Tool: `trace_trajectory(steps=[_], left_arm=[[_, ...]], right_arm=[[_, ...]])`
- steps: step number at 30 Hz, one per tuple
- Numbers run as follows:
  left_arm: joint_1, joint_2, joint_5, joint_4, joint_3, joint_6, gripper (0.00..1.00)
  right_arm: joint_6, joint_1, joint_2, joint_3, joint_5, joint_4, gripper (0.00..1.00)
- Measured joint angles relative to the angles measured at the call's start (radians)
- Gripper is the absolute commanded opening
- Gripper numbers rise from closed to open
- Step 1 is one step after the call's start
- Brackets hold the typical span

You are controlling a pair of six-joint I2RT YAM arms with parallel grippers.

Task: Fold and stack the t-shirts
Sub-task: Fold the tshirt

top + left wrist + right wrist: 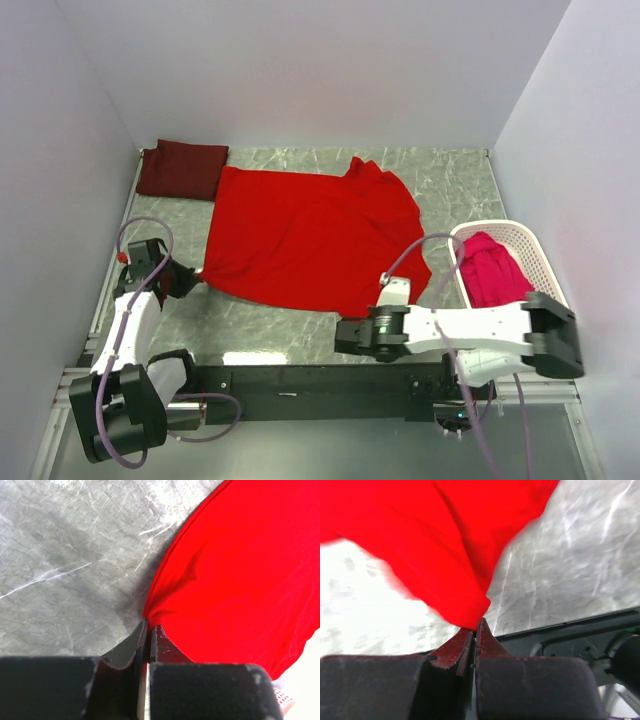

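Observation:
A bright red t-shirt (310,235) lies spread across the middle of the grey marble table (455,180). My left gripper (197,277) is shut on its near-left corner. In the left wrist view the cloth (240,575) bunches into the closed tips of that gripper (149,624). My right gripper (342,330) is shut on the shirt's near-right hem. The right wrist view shows red cloth (445,540) narrowing to a point between the closed tips of this gripper (476,625). A dark maroon t-shirt (180,168) lies folded at the back left. A pinkish-red t-shirt (493,270) sits in the basket.
The white perforated basket (545,262) stands at the right edge, beside the right arm. White walls close off the left, back and right sides. A black rail (300,378) runs along the near edge between the arm bases.

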Motion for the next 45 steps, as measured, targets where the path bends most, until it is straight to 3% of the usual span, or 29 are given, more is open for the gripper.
trace_trajectory(steps=[5,9,17,26,37,45], left_arm=[[0.000,-0.001,-0.006,-0.005,0.030,0.005,0.01],[0.000,-0.002,0.008,0.010,0.057,0.007,0.01],[0.000,0.111,0.048,0.103,0.134,0.008,0.01],[0.000,0.329,0.077,0.197,0.246,0.006,0.01],[-0.049,0.549,0.082,0.262,0.358,0.003,0.01],[-0.100,0.655,0.048,0.263,0.465,0.004,0.12]], right_arm=[[-0.001,-0.032,-0.103,0.154,0.089,-0.133,0.00],[-0.138,-0.181,-0.106,0.239,0.163,-0.116,0.00],[-0.588,-0.496,-0.107,0.243,0.201,0.183,0.00],[-0.903,-0.657,0.028,0.251,0.138,0.509,0.00],[-1.049,-0.755,0.232,0.364,0.056,0.661,0.00],[-1.077,-0.807,0.332,0.404,0.016,0.690,0.00]])
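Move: The shirt's middle, over which I carry the near edge I already pinch, lies about 10 cm ahead of my left hand, 27 cm to its right and 4 cm below. From my right hand, still holding the near right corner, it's some 30 cm ahead, 12 cm left and 4 cm below. The folded dark shirt's middle sits about 33 cm ahead of my left hand and 5 cm left; the basket is roughly 18 cm ahead of my right hand and 35 cm right. Holding the red shirt's near edge in both grippers, I sweep it up and forward over the rest of the shirt. My right hand goes about 29 cm forward in an arc, rising some 11 cm before sinking partway, its fingers tilting up about 20 degrees. My left hand travels some 16 cm forward over a low hump of about 4 cm, turning slightly clockwise; both grippers stay nearly shut. ##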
